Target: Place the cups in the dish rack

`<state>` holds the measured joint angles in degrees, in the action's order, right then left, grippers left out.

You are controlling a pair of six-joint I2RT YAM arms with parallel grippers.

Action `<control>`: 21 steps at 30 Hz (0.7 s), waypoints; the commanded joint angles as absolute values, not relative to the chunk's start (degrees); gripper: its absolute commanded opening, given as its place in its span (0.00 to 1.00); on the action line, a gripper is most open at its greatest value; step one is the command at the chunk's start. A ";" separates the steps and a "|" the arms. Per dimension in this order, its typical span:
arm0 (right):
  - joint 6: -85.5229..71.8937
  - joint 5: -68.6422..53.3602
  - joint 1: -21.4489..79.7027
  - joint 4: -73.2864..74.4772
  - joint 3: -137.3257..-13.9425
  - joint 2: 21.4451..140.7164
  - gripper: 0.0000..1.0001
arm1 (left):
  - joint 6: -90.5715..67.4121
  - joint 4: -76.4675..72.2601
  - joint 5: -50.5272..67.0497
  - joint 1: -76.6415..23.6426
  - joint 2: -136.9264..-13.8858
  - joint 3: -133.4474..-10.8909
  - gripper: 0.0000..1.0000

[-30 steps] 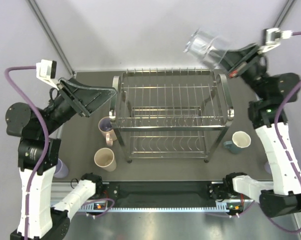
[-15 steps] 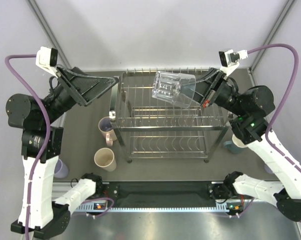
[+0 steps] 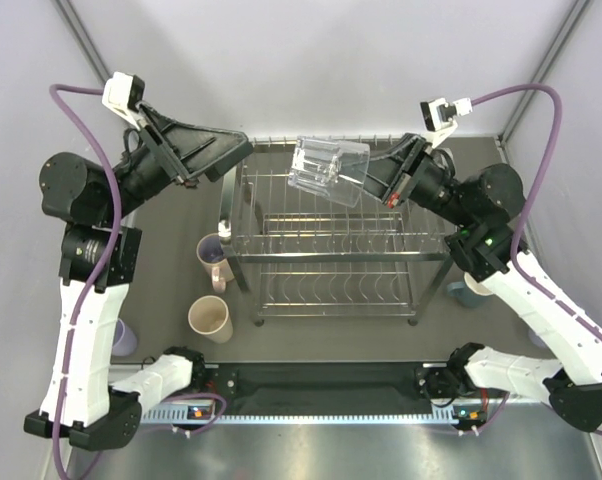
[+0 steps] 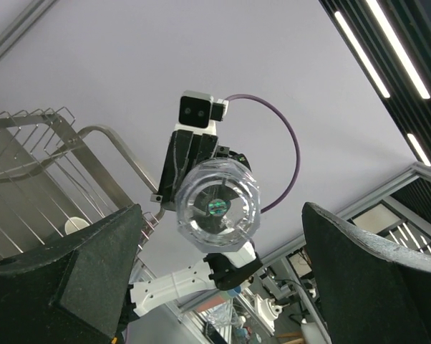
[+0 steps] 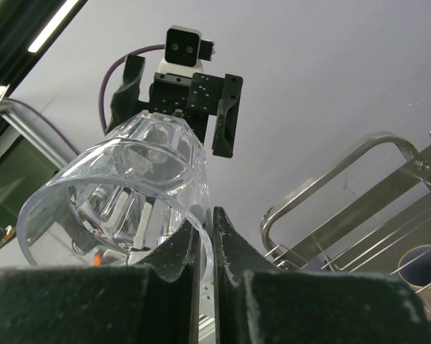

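My right gripper (image 3: 374, 180) is shut on the rim of the clear glass (image 3: 326, 170), which lies tipped on its side in the air above the back of the dish rack (image 3: 341, 255). In the right wrist view both fingers pinch the wall of the clear glass (image 5: 122, 193). My left gripper (image 3: 236, 155) hangs open near the rack's back left corner, facing the glass base (image 4: 219, 206) and apart from it. A pink mug (image 3: 213, 256) and a beige tumbler (image 3: 209, 318) stand left of the rack. A lavender tumbler (image 3: 122, 338) and a teal mug (image 3: 478, 282) are partly hidden by the arms.
The chrome rack fills the middle of the dark table (image 3: 171, 230). Its tube frame (image 5: 344, 183) shows to the right of my right fingers. Metal posts (image 3: 101, 70) of the cell run up at the back left and back right.
The right arm swung the clear glass leftwards from the far right corner to above the rack's back. The left arm rose and moved back, its jaws opening a little wider.
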<state>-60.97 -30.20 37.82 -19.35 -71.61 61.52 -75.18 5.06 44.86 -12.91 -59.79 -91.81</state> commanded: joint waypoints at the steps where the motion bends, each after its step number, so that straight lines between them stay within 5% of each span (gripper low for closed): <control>1: -58.80 -27.25 39.37 -21.62 -73.91 61.61 0.00 | -75.68 1.14 42.63 -15.11 -58.97 -91.94 0.98; 21: -54.31 -15.03 45.26 -23.81 -77.87 68.29 0.00 | -72.42 8.00 29.97 -21.09 -60.03 -90.00 0.94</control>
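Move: The clear cup, its rim still pinched in the right fingers and its base facing the open left gripper, lies about 11 cm right of the left hand, 3 cm ahead and 2 cm higher. From the right hand the left gripper's gap is some 16 cm left, 2 cm back and level in height. The dish rack's top tier is about 25 cm below both: 17 cm right and 5 cm ahead of the left hand, 1 cm right and 3 cm ahead of the right. Carry the clear cup forward and left about 5 cm with the right hand, base first towards the left gripper, sinking slightly and turning the wrist a little clockwise, its pinch on the rim kept. Meanwhile bring the left gripper, fingers wide open, 1 cm right towards the cup, then about 2.5 cm forward and slightly down, tipping it some 5 degrees. ##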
